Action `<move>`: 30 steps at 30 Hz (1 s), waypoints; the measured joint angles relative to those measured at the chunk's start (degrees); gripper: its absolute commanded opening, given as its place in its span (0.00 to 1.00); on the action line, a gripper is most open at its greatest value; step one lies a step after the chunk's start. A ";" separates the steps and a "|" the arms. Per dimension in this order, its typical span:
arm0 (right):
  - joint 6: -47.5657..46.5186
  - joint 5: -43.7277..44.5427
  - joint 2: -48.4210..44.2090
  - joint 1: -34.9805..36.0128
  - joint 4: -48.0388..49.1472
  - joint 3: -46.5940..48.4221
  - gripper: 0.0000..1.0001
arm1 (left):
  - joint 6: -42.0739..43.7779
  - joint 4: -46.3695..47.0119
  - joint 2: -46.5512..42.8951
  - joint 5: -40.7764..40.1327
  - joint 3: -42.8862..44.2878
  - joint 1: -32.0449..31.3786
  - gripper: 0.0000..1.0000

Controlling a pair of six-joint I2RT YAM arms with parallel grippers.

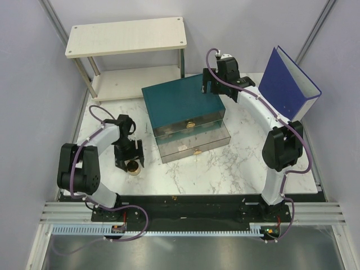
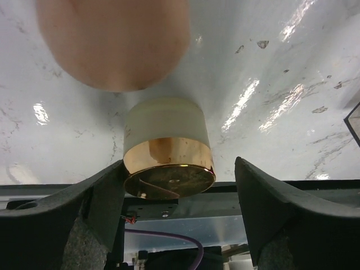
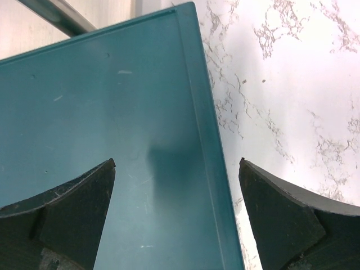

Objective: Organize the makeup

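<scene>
The round gold-rimmed dark pot (image 1: 133,166) stands on the marble table at the front left. In the left wrist view the pot (image 2: 166,143) sits between the jaws of my left gripper (image 2: 180,169), close to the left finger (image 2: 104,194) and apart from the right one. My left gripper (image 1: 130,162) is open. A blurred peach-pink disc (image 2: 112,42) lies just beyond the pot. My right gripper (image 1: 212,87) is open and empty, hovering over the back right corner of the teal drawer box (image 3: 112,112). The stick, the tube and the second disc are out of view.
The teal drawer box (image 1: 180,101) stands mid-table with its lower drawer pulled out toward the front (image 1: 194,143). A blue ring binder (image 1: 287,81) stands at the back right. A white two-level shelf (image 1: 126,36) stands at the back left.
</scene>
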 measured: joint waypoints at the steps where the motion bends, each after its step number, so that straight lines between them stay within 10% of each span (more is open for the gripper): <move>1: -0.02 0.00 0.00 -0.11 0.02 -0.26 0.98 | -0.20 -0.13 0.68 -0.83 0.13 -1.01 0.76; 6: -0.04 -0.02 0.00 -0.33 0.00 -1.16 0.98 | -1.25 -0.57 3.52 -2.80 1.44 -5.29 0.45; 9: -0.04 -0.02 -0.02 -0.63 0.02 -1.49 0.98 | -1.68 -0.85 3.67 -3.41 1.79 -6.01 0.04; 30: 0.46 -0.09 -0.07 -1.55 1.33 -3.04 0.98 | -0.98 -4.31 -7.76 -5.31 18.60 -7.74 0.02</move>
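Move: The gold-lidded jar stands right at the left hand's point, its middle about 1 cm back and 1 cm below, between the open fingers. The near sponge lies about 6 cm ahead and 2 cm left of that hand, the far sponge 11 cm ahead and 2 cm left, both some 3 cm below. The open drawer's middle is roughly 10 cm ahead and 23 cm right of it, level in height. From the right hand the jar is about 31 cm back, 31 cm left and 18 cm down. The gold-lidded jar is pinched round its sides as the left fingers close, the hand edging about 1 cm right and down, then pausing. With it gripped, the left hand climbs some 11 cm while reaching 7 cm forward and drifting right, towards the green-topped organizer, fingertips tilting forward about 25 degrees. The empty, open right hand sinks 2 cm and slips slightly right above the organizer's lid. ##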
